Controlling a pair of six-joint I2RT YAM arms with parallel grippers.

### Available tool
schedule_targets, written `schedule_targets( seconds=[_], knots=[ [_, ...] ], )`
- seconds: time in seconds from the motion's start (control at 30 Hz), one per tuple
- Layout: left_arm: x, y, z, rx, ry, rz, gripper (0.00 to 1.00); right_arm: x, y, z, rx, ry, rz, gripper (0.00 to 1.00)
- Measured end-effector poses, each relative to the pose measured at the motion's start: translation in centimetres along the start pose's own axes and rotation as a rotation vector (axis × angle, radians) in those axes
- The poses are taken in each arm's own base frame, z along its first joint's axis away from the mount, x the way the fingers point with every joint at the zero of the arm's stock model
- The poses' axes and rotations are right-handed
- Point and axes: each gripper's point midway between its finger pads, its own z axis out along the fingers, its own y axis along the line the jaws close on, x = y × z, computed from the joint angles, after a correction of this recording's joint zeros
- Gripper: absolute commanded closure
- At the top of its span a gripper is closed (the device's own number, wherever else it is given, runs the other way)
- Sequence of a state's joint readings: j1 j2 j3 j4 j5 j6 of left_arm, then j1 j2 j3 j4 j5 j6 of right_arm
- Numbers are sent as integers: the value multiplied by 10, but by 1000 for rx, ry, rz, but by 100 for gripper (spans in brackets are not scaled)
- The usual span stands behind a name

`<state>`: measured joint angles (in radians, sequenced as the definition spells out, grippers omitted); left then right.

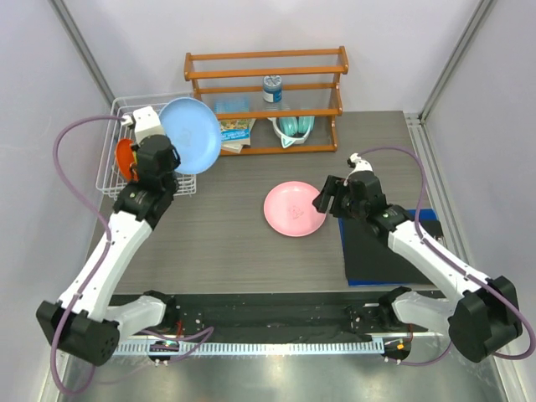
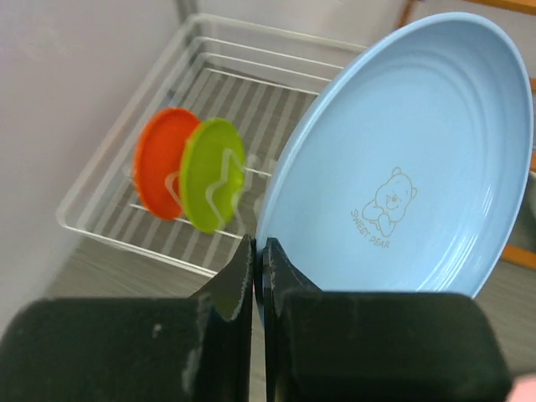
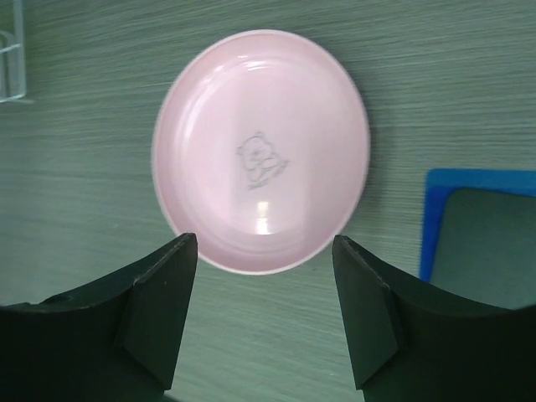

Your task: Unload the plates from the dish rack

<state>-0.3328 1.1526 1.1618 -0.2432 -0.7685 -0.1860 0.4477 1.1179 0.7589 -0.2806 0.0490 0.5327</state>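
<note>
My left gripper (image 2: 258,248) is shut on the rim of the light blue plate (image 2: 410,159), which it holds on edge above the white wire dish rack (image 1: 113,172). In the top view the blue plate (image 1: 191,135) hangs over the rack's right side. An orange plate (image 2: 161,163) and a lime green plate (image 2: 209,172) stand upright between the rack's tines. The pink plate (image 1: 293,208) lies flat on the table. My right gripper (image 3: 265,244) is open well above the right rim of the pink plate (image 3: 261,151), holding nothing.
A brown wooden shelf (image 1: 266,99) stands at the back with a can, books and a teal bowl-like item (image 1: 293,127). A blue-edged dark mat (image 1: 381,247) lies under the right arm. The grey wall is close on the rack's left.
</note>
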Motion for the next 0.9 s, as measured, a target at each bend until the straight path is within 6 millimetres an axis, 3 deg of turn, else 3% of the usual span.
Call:
schedule_targets(
  seconds=[0.17,0.33,0.5,0.7,0.9],
  knots=[
    [24,-23,-28,214,85,-132,100,-11,35,-10,-179,-28,38,27],
    [73,-59,-48,403,240,-206,100,-25,68,-24,-344,-71,80,26],
    [113,-84,-69,505,368,-224,100,-31,85,-28,-430,-93,104,25],
    [124,-104,-88,579,419,-233,100,-31,95,-23,-472,-90,123,24],
    [132,-122,-103,630,442,-222,100,-19,99,-7,-469,-47,124,24]
  ],
)
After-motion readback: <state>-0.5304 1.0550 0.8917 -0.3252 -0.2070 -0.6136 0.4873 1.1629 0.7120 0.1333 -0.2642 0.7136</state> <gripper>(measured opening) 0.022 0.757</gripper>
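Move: The left hand already grips the blue plate by its rim. The open right gripper it is bound for is about 40 cm to its right, 10 cm back and 18 cm lower. The pink plate on the table lies some 33 cm right, 12 cm back and 32 cm below; the rack's middle is 8 cm ahead, 11 cm left and 27 cm below. From the right hand, the blue plate's middle is roughly 15 cm ahead, 35 cm left and 16 cm up, while the pink plate is 8 cm left, 1 cm back and 12 cm down. Left hand swings the blue plate about 16 cm right and 11 down, towards the open right gripper rising leftward. ##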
